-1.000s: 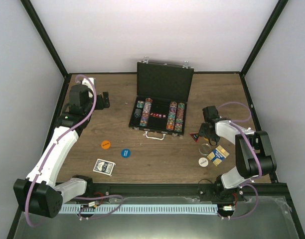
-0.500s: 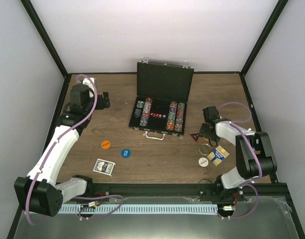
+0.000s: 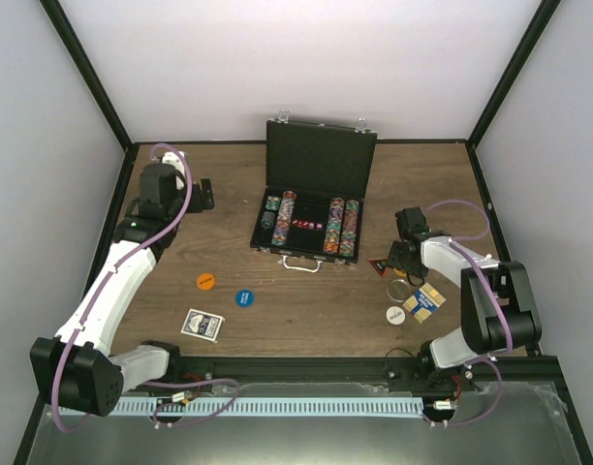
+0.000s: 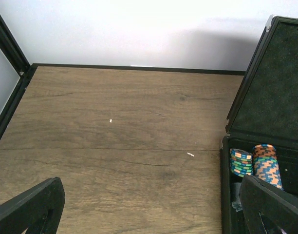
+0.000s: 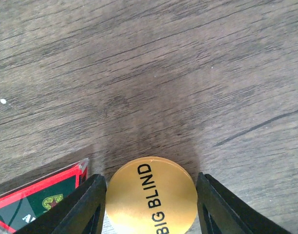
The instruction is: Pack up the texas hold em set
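The black case stands open at the table's middle, with rows of multicoloured chips inside. On the wood lie an orange disc, a blue disc, a white-bordered dark grey card deck and a white disc. My right gripper is low over the table, its fingers pressed against both sides of a gold "BIG BLIND" disc that lies flat. A red-edged dark triangle lies just left of it. My left gripper hangs open over bare wood left of the case.
A second card pack with a blue and yellow pattern lies just in front of the right gripper. Black frame posts and pale walls close off the table's back and sides. The case's lid stands upright.
The right gripper's fingers have drawn in onto the gold disc. The left arm has barely moved.
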Robot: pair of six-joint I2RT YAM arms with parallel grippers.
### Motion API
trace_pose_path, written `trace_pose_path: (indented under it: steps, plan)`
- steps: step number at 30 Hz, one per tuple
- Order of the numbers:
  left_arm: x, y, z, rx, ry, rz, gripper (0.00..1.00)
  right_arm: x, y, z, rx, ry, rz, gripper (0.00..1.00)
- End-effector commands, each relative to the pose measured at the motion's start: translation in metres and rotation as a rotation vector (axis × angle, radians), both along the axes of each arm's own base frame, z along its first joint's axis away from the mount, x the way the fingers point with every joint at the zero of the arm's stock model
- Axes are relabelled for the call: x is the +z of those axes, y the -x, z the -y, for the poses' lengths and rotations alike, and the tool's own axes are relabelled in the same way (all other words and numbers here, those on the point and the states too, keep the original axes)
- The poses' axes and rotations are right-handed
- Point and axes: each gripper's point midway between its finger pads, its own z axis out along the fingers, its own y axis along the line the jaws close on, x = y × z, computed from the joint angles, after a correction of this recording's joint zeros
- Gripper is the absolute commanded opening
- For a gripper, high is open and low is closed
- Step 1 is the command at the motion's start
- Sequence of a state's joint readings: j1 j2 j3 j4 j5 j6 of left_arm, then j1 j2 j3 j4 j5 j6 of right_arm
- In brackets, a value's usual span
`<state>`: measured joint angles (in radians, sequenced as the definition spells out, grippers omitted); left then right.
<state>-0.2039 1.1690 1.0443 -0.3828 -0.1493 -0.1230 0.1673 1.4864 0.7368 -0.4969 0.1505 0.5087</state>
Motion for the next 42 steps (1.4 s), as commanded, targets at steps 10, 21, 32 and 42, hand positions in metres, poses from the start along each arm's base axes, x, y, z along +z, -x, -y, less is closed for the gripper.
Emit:
trace_pose_path:
  steps: [10,21,32,42]
  plan:
    - [0.006,0.002,-0.001,0.010,0.001,0.032,1.00,0.028,-0.007,-0.012,0.041,-0.051,0.049,0.51]
    - [0.010,0.004,-0.001,0.006,0.000,0.047,1.00,0.073,-0.026,-0.072,0.188,-0.192,0.169,0.50]
    - [0.009,0.004,0.000,-0.001,-0.001,0.047,1.00,0.093,-0.062,-0.188,0.419,-0.248,0.232,0.50]
    - [0.009,0.005,-0.001,0.002,-0.003,0.048,1.00,0.057,-0.090,-0.258,0.534,-0.202,0.190,0.50]
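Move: The right hand already grips the orange Big Blind button just about at the table; the case's empty front compartment lies about 26 cm to its left and 10 cm farther out, roughly level in height. The dice row is some 14 cm ahead and 25 cm left, the right-hand chip rows 12 cm ahead and 16 cm left, and the red triangle 6 cm left and 2 cm ahead. For the left hand, that compartment is roughly 27 cm to its right, level with it, and 24 cm below. After easing back a touch, the right hand lifts the button and sweeps it about 24 cm left and 7 cm forward in an arc, over the red triangle and the right-hand chip rows, peaking some 9 cm up. As it goes the wrist turns about 30 degrees counter-clockwise, and past the chip rows the hand sinks again towards the front compartment below the dice, fingers keeping their pinch on the button. ##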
